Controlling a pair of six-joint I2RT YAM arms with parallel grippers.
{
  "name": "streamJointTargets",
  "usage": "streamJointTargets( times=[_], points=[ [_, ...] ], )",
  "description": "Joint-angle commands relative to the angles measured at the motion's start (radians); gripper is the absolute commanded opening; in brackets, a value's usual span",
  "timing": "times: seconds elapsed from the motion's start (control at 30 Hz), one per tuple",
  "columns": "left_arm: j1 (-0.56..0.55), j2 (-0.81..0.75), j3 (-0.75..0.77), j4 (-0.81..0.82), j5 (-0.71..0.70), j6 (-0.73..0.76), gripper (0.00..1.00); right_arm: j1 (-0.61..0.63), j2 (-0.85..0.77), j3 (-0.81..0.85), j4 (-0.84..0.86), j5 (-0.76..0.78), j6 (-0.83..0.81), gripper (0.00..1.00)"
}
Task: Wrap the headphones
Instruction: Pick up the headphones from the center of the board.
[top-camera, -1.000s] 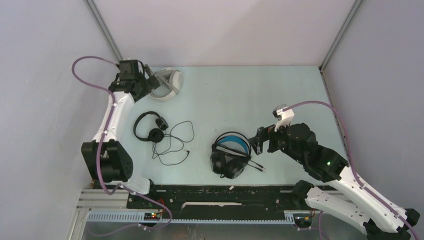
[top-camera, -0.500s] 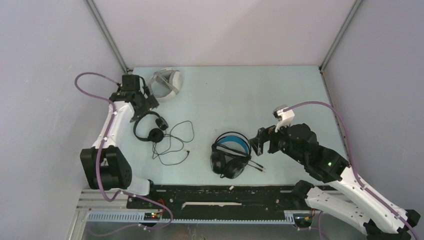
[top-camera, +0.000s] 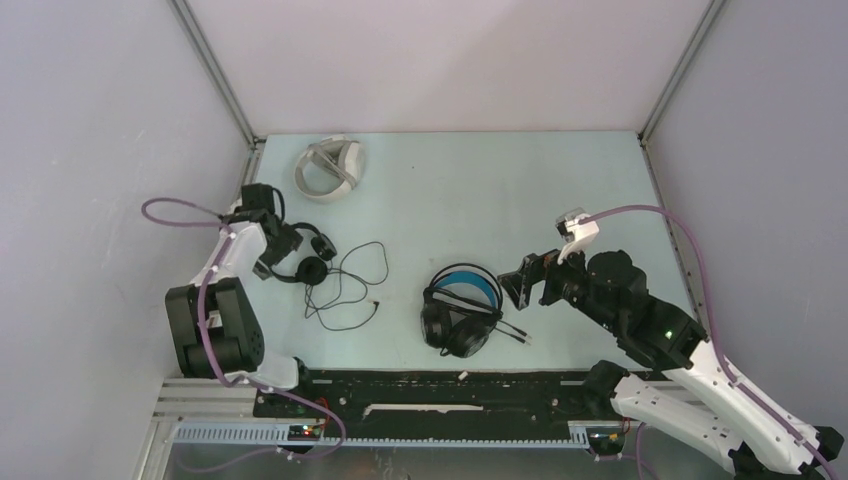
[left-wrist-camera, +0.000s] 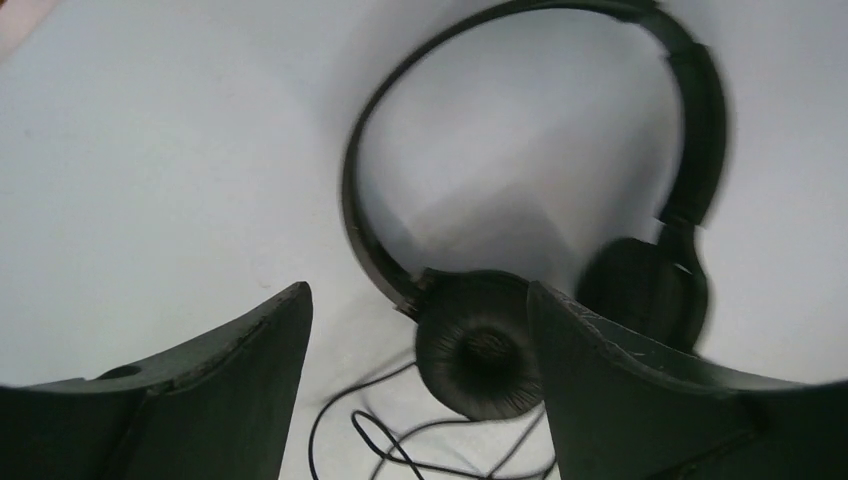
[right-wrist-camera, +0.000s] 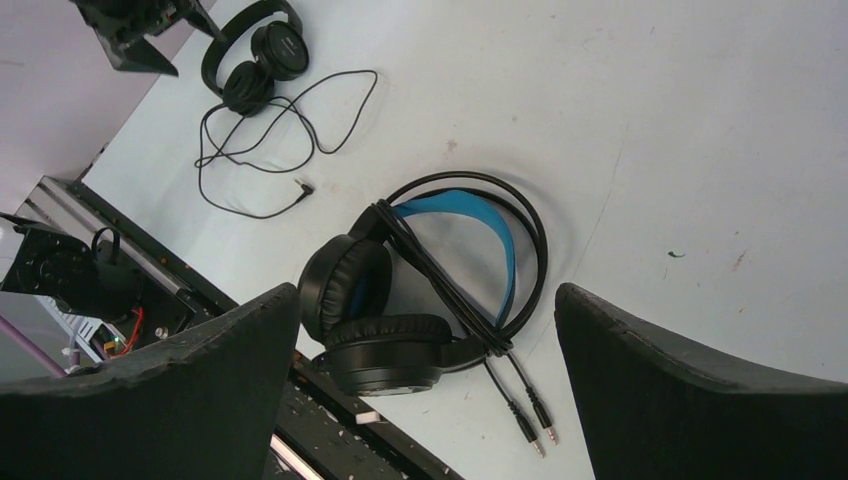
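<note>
The small thin black headphones (top-camera: 303, 256) lie at the left, their loose cord (top-camera: 348, 288) sprawled to the right. My left gripper (top-camera: 284, 246) hovers low over them, open. In the left wrist view one ear pad (left-wrist-camera: 484, 343) sits between the fingers, close to the right finger (left-wrist-camera: 640, 400); nothing is gripped (left-wrist-camera: 420, 385). The bulky black headphones with a blue-lined band (top-camera: 460, 306) lie in the middle, cord wound round them, two plugs (right-wrist-camera: 533, 432) sticking out. My right gripper (top-camera: 520, 282) hangs open just right of them (right-wrist-camera: 428, 395). The white-grey headphones (top-camera: 330, 168) rest at the back left.
Grey walls close in the pale table (top-camera: 500, 190) on three sides. A black rail (top-camera: 430, 390) with the arm bases runs along the near edge. The left arm's purple cable (top-camera: 175, 205) loops out by the left wall.
My left arm has swung from the white-grey pair at the back towards the near side, down over the small black pair, and its jaws have narrowed slightly. The right arm has barely shifted.
</note>
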Motion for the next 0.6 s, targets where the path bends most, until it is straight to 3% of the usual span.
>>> streamJointTargets(
  times=[0.0, 0.23, 0.47, 0.5, 0.57],
  points=[
    [0.074, 0.002, -0.099, 0.098, -0.01, -0.128, 0.79, -0.001, -0.016, 0.03, 0.045, -0.004, 0.003, 1.0],
    [0.131, 0.03, -0.123, 0.141, -0.01, -0.138, 0.68, 0.001, -0.027, 0.03, 0.065, -0.01, 0.021, 1.0],
    [0.136, 0.096, -0.148, 0.178, 0.03, -0.155, 0.64, 0.0, -0.023, 0.029, 0.076, -0.012, 0.021, 1.0],
    [0.136, 0.101, -0.149, 0.184, 0.034, -0.156, 0.6, 0.0, -0.025, 0.028, 0.078, -0.011, 0.021, 1.0],
    [0.136, 0.112, -0.145, 0.191, 0.046, -0.15, 0.43, 0.0, -0.026, 0.028, 0.082, -0.007, 0.022, 1.0]
  ],
)
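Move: The small black headphones lie under the left hand, their middle about 4 cm ahead, 1 cm to its right and some 7 cm below. Their loose black cable is centred roughly 3 cm back and 11 cm to the hand's right on the table; the wrapped white headphones are about 22 cm ahead and 8 cm to the right. From the right hand the black headphones lie about 17 cm ahead, 46 cm left and 24 cm down. The thin end of the black headphones' band, beside the nearer earcup, is what the left hand drops towards: down about 6 cm, shifting 3 cm left and some 2 cm back early on. It turns roughly 15 degrees counter-clockwise while the fingers narrow from wide to about half open, lining up across the band without gripping it yet. ##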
